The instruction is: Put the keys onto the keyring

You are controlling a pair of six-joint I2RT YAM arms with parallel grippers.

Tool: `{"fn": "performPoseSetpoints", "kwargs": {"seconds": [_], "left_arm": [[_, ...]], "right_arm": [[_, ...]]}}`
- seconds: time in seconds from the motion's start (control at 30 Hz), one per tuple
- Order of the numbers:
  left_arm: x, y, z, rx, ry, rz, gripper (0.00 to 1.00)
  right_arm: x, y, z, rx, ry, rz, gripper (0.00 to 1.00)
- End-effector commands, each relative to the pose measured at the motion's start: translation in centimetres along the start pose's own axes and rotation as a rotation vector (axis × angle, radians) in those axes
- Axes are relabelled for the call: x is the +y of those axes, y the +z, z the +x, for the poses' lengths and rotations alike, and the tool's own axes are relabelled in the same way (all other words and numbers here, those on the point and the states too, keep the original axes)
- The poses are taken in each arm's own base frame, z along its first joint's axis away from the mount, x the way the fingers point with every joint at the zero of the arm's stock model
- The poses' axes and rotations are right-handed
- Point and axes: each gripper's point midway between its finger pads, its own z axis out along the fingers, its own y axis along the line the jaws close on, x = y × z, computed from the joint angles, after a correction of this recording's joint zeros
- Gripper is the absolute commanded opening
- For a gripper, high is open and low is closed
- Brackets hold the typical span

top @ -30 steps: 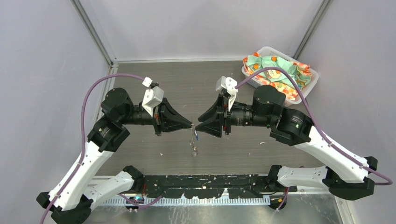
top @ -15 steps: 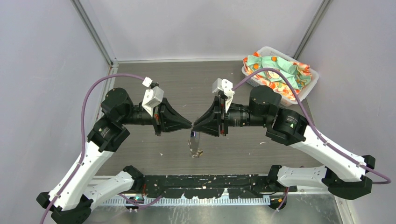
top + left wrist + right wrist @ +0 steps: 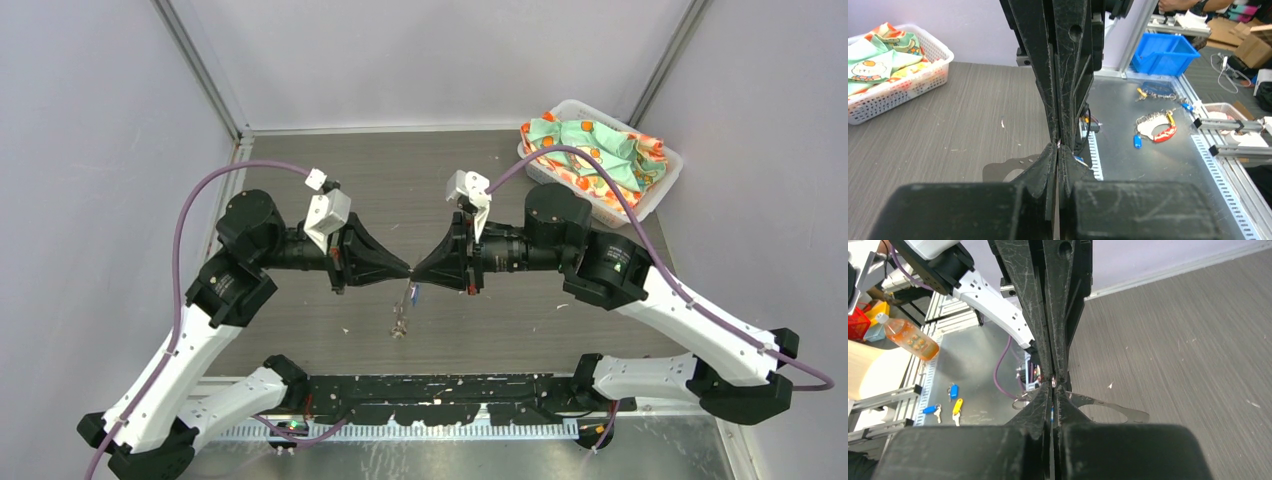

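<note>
My two grippers meet tip to tip above the middle of the table. The left gripper (image 3: pixel 407 270) (image 3: pixel 1058 148) is shut on the top of the keyring (image 3: pixel 403 308), a thin grey strand hanging down from where the tips meet. The right gripper (image 3: pixel 415 272) (image 3: pixel 1053 385) is shut at the same spot, with a metallic glint between its tips. The blue-headed key (image 3: pixel 418 293) (image 3: pixel 1079 160) dangles just under the right tips. A small piece hangs at the strand's lower end (image 3: pixel 398 331); its colour is unclear. Most of the ring is hidden behind the fingers in both wrist views.
A white basket (image 3: pixel 660 188) (image 3: pixel 903 82) of patterned cloth stands at the back right corner. Beyond the table's near edge, on the metal bench, lie spare keys (image 3: pixel 955 406) and key bunches (image 3: pixel 1158 125). An orange bottle (image 3: pixel 908 338) and a blue bin (image 3: pixel 1163 52) stand off the table.
The right gripper has moved left up to the left gripper's tips and shut. The hanging loop, wide half a second ago, now hangs as a narrow strand. The left arm has stayed still.
</note>
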Motion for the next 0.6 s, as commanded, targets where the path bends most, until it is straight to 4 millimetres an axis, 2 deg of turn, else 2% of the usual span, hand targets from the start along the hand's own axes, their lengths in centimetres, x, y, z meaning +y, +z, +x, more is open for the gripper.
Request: {"fn": "performPoseSetpoints", "kwargs": {"seconds": [0.0, 0.03, 0.07, 0.13, 0.23, 0.37, 0.57], "left_arm": [[-1.0, -0.6, -0.1, 0.018, 0.073, 0.026, 0.13], [-1.1, -0.6, 0.4, 0.044, 0.077, 0.04, 0.25], [-1.4, -0.7, 1.0, 0.07, 0.07, 0.063, 0.31], [-1.5, -0.8, 2.0, 0.12, 0.065, 0.089, 0.37], [-1.7, -1.0, 2.9, 0.176, 0.067, 0.126, 0.38], [-1.5, -1.1, 3.2, 0.203, 0.081, 0.135, 0.37], [-0.9, -0.9, 3.7, 0.215, 0.088, 0.128, 0.31]], "right_arm": [[0.2, -1.0, -1.2, 0.039, 0.001, 0.033, 0.01], [0.1, -1.1, -0.9, 0.072, 0.004, 0.042, 0.01], [0.0, -1.3, -0.3, 0.12, 0.017, 0.052, 0.01], [-0.1, -1.4, 0.4, 0.199, 0.04, 0.06, 0.01], [-0.1, -1.1, 1.3, 0.302, 0.076, 0.055, 0.01], [-0.5, -0.5, 2.3, 0.408, 0.121, 0.066, 0.01], [-0.4, 0.1, 2.6, 0.465, 0.127, 0.055, 0.01]]}}
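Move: Both hands are shut on the keyring's small metal loop, tip to tip, so it lies right at the left hand's point and right at the right hand's point. The blue key tag hangs about 4 cm straight below either hand. The keyring's flat plate hangs beneath too, its middle some 7 cm down and perhaps 2 cm forward of both hands, with no sideways offset. Left fingers open off the loop; right keeps pinching, tips down 25 degrees, as both sink about 4 cm. ##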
